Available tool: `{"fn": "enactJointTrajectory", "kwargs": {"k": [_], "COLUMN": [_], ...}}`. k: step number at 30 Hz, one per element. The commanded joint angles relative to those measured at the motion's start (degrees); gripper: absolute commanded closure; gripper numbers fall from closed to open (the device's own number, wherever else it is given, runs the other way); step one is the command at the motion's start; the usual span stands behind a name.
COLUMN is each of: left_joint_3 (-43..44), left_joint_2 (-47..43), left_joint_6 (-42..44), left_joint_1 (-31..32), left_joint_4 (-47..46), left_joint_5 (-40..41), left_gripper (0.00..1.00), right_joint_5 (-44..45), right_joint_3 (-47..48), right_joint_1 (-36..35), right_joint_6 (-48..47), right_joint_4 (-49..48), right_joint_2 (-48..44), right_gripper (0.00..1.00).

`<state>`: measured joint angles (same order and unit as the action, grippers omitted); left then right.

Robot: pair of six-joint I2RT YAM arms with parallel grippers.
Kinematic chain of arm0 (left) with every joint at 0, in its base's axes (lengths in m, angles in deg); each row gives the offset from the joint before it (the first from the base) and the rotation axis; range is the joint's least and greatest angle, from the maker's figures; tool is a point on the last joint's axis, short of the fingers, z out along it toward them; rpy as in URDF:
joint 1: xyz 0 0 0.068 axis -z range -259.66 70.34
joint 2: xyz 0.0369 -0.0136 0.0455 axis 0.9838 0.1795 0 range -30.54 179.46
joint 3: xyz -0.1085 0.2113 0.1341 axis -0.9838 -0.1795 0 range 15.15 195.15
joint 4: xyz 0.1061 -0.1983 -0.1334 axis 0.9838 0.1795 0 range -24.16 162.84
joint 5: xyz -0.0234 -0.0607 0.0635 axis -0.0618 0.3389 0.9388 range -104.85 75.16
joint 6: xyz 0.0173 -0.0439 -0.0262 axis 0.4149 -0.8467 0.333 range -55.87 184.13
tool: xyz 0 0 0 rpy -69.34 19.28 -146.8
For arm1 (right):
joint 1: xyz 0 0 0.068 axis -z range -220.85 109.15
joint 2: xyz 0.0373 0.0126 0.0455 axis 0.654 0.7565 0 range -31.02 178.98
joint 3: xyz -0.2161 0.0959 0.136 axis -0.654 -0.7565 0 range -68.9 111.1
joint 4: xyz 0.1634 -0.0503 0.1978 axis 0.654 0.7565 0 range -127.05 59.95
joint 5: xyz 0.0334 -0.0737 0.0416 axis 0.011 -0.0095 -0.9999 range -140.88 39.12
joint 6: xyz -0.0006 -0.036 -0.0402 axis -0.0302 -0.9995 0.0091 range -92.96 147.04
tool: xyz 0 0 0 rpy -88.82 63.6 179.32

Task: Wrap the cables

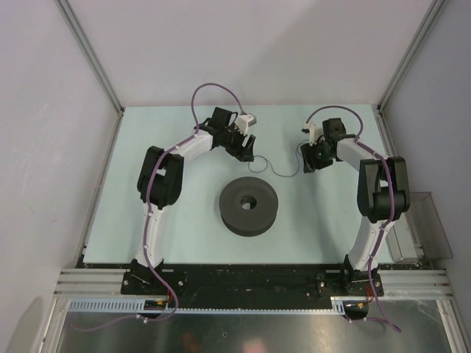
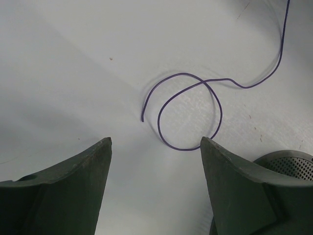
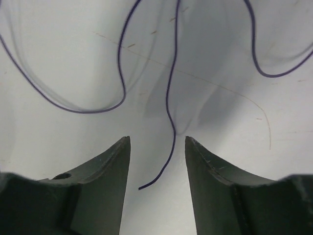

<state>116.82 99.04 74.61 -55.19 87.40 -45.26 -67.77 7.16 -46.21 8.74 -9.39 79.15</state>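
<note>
A very thin dark purple cable (image 1: 277,171) lies on the pale table between my two grippers. In the left wrist view it curls into a loop (image 2: 188,110) just beyond my fingertips, one end lying free. My left gripper (image 2: 155,141) is open and empty above it; from above it sits at the cable's left end (image 1: 247,152). In the right wrist view the cable's other end (image 3: 168,127) runs down between my fingers without touching them. My right gripper (image 3: 157,138) is open around that end; from above it sits at the cable's right end (image 1: 309,159).
A round dark grey spool (image 1: 249,205) with a centre hole lies flat in front of the cable; its perforated edge shows in the left wrist view (image 2: 288,164). A clear plastic bin (image 1: 423,228) stands at the table's right edge. Walls enclose three sides.
</note>
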Motion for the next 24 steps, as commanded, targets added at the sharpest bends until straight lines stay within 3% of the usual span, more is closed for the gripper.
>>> {"fn": "enactJointTrajectory", "kwargs": {"k": [1,6,10,12,19,24], "left_joint_3": [-0.75,-2.5,-5.46,-7.06,-10.44,-9.25], "left_joint_2": [-5.15,-7.82,-11.73,-13.74,-20.31,-20.01], "left_joint_6": [-0.64,-0.73,-0.04,0.17,1.43,8.59], "left_joint_1": [-0.36,-0.75,-0.76,-0.81,-0.77,-0.66], "left_joint_4": [-1.64,-1.58,-1.46,-1.11,0.87,1.33], "left_joint_5": [-1.38,-0.26,1.27,1.71,0.8,0.65], "left_gripper": [0.22,0.22,0.22,0.22,0.21,0.2], "right_joint_5": [4.82,5.72,4.56,3.89,-1.8,-5.29], "right_joint_3": [-0.51,-0.78,-1.2,-1.24,-1.87,-2.02], "right_joint_1": [0.04,0.12,1.01,1.16,1.67,3.68], "right_joint_6": [-0.81,-1.25,-1.21,-1.19,-2.25,-6.52], "right_joint_4": [-2.74,-1.71,-2.91,-2.97,1.16,3.9], "right_joint_2": [1.29,2.41,2.68,2.59,-2.52,-9.9], "right_gripper": [0.52,0.61,0.89,0.97,1.0,1.0]}}
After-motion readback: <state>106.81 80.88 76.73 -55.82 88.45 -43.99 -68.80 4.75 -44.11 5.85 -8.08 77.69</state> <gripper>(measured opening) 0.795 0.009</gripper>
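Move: The cable's free end lies almost under the right hand, about 2 cm to its right, 1 cm ahead and 2 cm down. The cable's loop is some 17 cm left and 3 cm farther out from the right hand, the black drum some 20 cm left and 12 cm back. From the left hand that free end is about 21 cm right and 4 cm back; the loop is nearer, 3 cm right and 2 cm back, and the drum 16 cm straight back. The right hand eases about 2 cm to its right and 2 cm down onto the cable's free end, shutting its fingers from over half open until they pinch the cable there, then begins to draw back with it about 2 cm and up about 1 cm. Meanwhile the left hand, empty and still wide open, climbs some 9 cm away from the loop while backing off about 3 cm and shifting nearly as far left, its fingertips tilting up slightly. ##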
